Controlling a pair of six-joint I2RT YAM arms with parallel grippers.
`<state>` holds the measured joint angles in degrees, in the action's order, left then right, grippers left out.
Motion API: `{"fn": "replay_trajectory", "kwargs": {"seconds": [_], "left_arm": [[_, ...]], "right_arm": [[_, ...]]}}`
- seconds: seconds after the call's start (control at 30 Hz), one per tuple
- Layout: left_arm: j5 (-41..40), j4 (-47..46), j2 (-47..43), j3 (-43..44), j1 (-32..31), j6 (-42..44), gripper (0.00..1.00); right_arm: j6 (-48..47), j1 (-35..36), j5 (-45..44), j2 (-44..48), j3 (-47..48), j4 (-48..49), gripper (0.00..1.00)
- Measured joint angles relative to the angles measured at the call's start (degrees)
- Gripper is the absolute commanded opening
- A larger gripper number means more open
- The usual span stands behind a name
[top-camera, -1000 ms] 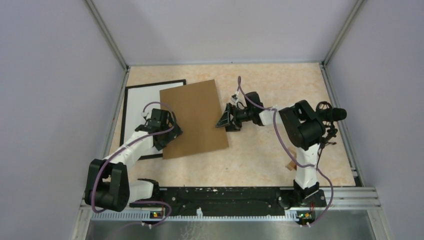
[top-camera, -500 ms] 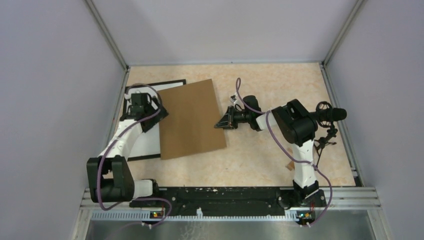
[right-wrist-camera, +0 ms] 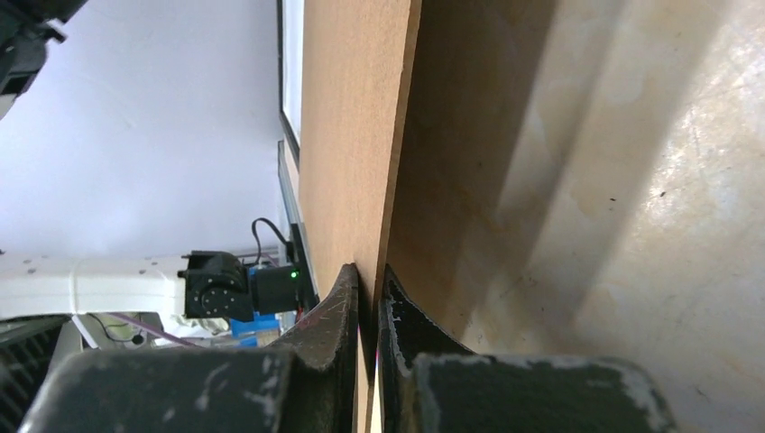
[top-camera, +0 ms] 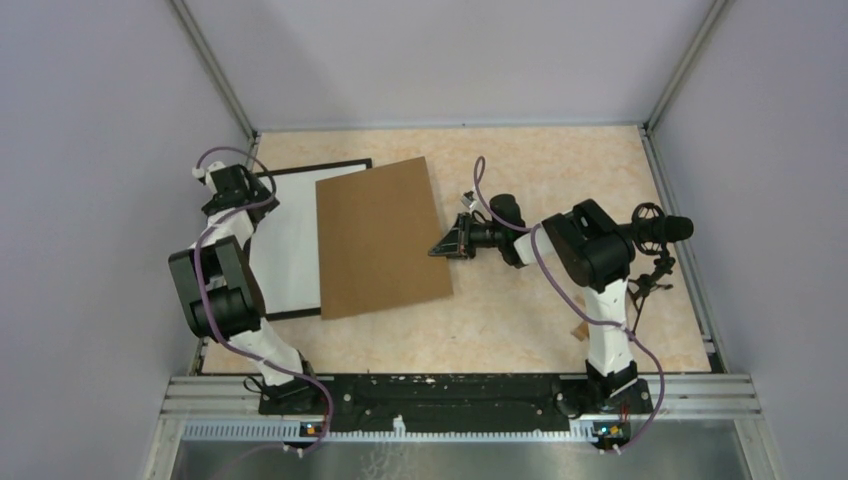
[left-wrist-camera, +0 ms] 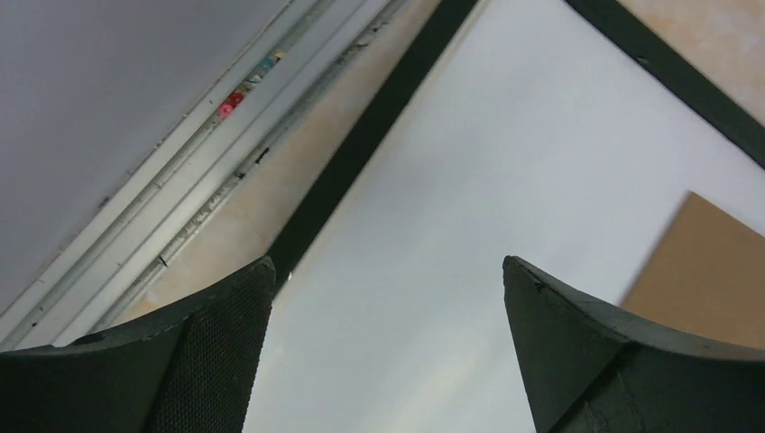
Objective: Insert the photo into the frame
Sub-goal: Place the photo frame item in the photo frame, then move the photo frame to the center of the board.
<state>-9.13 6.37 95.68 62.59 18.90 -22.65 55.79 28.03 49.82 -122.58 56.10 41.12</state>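
Note:
The frame [top-camera: 300,170] lies flat at the table's left, a thin black border [left-wrist-camera: 361,153] round a white face [left-wrist-camera: 505,162]. A brown board [top-camera: 380,235] lies tilted over the frame's right part. It shows no printed side, so I cannot tell whether it is the photo. My right gripper [top-camera: 437,250] is shut on the board's right edge, one finger above it and one below [right-wrist-camera: 370,275], and that edge [right-wrist-camera: 356,117] is raised off the table. My left gripper [top-camera: 240,195] hangs open over the frame's far left corner, with nothing between its fingers [left-wrist-camera: 388,271].
An aluminium rail [left-wrist-camera: 180,180] and the grey enclosure wall run just left of the frame. The beige table top [top-camera: 560,170] stretches to the right of the board. A small brown scrap [top-camera: 579,331] lies near the right arm's base.
The left arm swung from the board's near left edge up to the frame's far left corner, staying open. The right gripper closed on the board's right edge.

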Motion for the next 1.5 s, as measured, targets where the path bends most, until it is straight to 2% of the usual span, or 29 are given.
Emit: {"fn": "replay_trajectory", "kwargs": {"seconds": [0.2,0.37,0.43,0.77,1.17,1.4,1.5], "left_arm": [[0.13,-2.91,8.02,2.34,3.61,3.3,0.99],[3.82,0.26,16.98,12.98,5.42,5.14,0.99],[7.58,0.96,19.56,15.39,6.54,5.05,0.99],[22.8,1.68,20.44,15.89,9.75,4.13,0.97],[37.66,-6.93,16.55,6.03,7.43,-3.41,0.93],[43.78,-11.74,9.25,-6.62,4.81,-8.98,0.94],[43.82,-13.81,4.76,-12.79,4.63,-10.82,0.96]], "right_arm": [[1.62,-0.09,0.7,-0.72,-0.61,3.69,0.0],[1.97,-0.09,0.72,-0.9,-0.61,4.22,0.0],[2.21,-0.09,0.76,-0.9,-0.61,4.59,0.0],[2.75,-0.09,0.85,-0.92,-0.63,5.57,0.0],[5.2,-1.05,1.88,-0.76,-5.6,8.55,0.0],[8.72,-1.7,1.49,1.29,-9.27,12.9,0.0],[10.75,-1.97,0.74,2.12,-11.32,15.17,0.0]]}}
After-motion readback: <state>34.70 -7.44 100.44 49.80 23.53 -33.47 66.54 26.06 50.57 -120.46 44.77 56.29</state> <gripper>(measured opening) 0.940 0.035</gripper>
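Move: About 4 cm to the left hand's left and some 6 cm below it runs the left rail of the black frame, at its nearest stretch; the frame's middle lies 13 cm right and 11 cm back. The brown board's middle is about 34 cm right and 9 cm back. For the right hand, pinching that board's right edge, the frame's middle is some 37 cm left and 2 cm ahead, the board's middle 16 cm left and 4 cm ahead. Sinking about 6 cm while going 5 cm left and 4 cm forward, the left hand gets one open finger outside the frame's left rail, then pushes the rail some 16 cm right, drawing back towards the end while its left side dips and it turns clockwise. The right hand keeps its pinch on the board and late on eases about 2 cm right and 2 cm back. ##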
